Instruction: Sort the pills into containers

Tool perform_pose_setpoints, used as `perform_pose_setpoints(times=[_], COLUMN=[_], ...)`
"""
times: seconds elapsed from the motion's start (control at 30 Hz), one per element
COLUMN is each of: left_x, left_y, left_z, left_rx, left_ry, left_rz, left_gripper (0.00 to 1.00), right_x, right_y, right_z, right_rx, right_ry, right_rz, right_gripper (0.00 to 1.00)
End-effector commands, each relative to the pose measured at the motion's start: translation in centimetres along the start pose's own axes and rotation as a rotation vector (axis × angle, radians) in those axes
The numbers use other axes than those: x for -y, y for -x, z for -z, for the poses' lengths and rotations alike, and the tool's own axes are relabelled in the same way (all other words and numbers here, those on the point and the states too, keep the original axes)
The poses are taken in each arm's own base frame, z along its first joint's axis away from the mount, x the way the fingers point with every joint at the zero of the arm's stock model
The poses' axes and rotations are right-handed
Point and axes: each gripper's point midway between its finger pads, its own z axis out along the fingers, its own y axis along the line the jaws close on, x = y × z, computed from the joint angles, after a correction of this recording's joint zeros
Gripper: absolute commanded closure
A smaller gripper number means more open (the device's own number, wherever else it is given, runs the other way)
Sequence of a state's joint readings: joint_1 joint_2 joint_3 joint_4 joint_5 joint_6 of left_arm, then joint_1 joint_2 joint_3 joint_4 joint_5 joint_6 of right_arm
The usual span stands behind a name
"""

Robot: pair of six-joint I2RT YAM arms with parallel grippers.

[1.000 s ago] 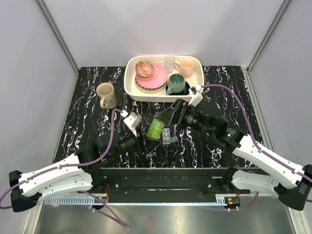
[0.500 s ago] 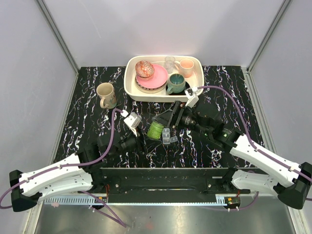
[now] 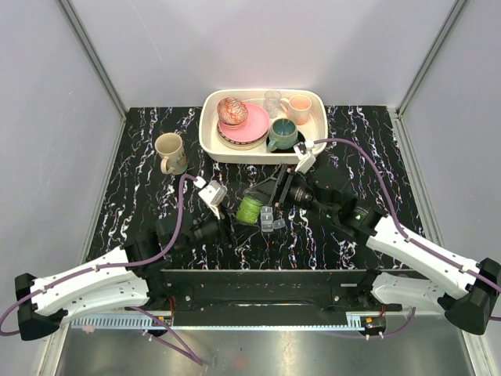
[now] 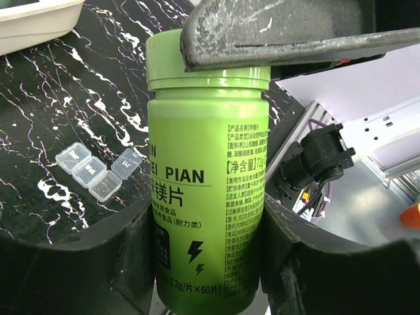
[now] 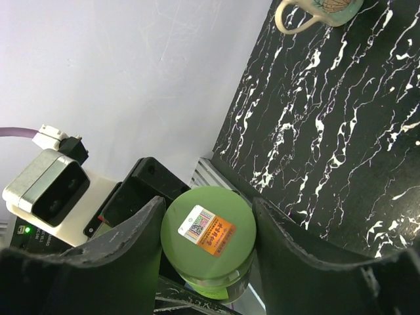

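Observation:
My left gripper (image 3: 244,213) is shut on the body of a green bottle (image 3: 250,207), holding it tilted above the black marbled table; its jaws press both sides of the label (image 4: 207,164). My right gripper (image 5: 209,209) reaches in from the right, its two fingers against opposite edges of the bottle's green cap (image 5: 209,231), which carries an orange sticker. The containers (image 3: 268,219), a short strip of three clear square compartments with one lid open, lie on the table just right of the bottle and show in the left wrist view (image 4: 92,172). The pills are out of view.
A white tub (image 3: 210,139) at the back holds pink plates, a teal mug (image 3: 282,135), a peach cup (image 3: 300,108) and a small glass. A beige mug (image 3: 169,152) stands at the back left. Both arms crowd the table's middle.
My right gripper has slid left onto the bottle's cap and its jaws have narrowed around it. The left gripper and the bottle have stayed put.

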State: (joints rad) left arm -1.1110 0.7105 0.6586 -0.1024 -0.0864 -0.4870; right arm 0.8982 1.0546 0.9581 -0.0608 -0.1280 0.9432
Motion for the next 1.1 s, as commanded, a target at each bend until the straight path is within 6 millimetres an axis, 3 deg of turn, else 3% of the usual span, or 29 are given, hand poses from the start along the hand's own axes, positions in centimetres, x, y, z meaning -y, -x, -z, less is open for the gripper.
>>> perform_pose_setpoints(times=[0.0,0.1,0.27,0.37,0.6,1.07], left_x=[3.1,4.2,7.7,9.1,10.9,10.9], left_y=[4.5,3.9,3.1,2.5,1.6,2.1], left_z=[0.7,1.1,2.0,2.4,2.8,4.1], left_rx=[0.171,0.166,0.146,0.113,0.050,0.079], left_ry=[-0.129,-0.214,-0.431,-0.518,-0.635,-0.639], left_rz=[0.022,0.021,0.000,-0.015,-0.045,-0.050], left_gripper=[1.00,1.00,1.00,1.00,1.00,1.00], right_x=[-2.4,-2.8,-4.5,-6.9,-9.8,-10.4], right_y=[-0.1,-0.6,-1.3,-2.4,-3.1,-2.4], right_z=[0.6,1.2,2.6,4.2,6.2,8.1], right_rx=[-0.004,-0.032,-0.050,-0.094,-0.151,-0.126], right_ry=[0.117,0.160,0.288,0.443,0.595,0.587], right_rz=[0.062,0.139,0.282,0.360,0.469,0.567], right_gripper=[0.72,0.86,0.99,1.00,1.00,1.00])
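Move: The left hand already grips the bottle's green body, and the right hand already has its cap between the fingers. From the left hand the cap sits some 5 cm farther out, about 2 cm right and 5 cm higher. The pill box lies on the table about 6 cm ahead of the left hand, 4 cm to its right and roughly 22 cm below; the loose compartment is some 4 cm right of that box and 1 cm nearer. Back towards the bases and upwards go both hands together, about 8 cm back, the left rising some 3 cm and the right 6 cm, away from the pill box. The left keeps its grip on the body and swings clockwise while drifting slightly right; the right keeps the cap pinched, swings counter-clockwise and rolls about 30 degrees around its finger line, far side rising, until the fingers point at each other. ##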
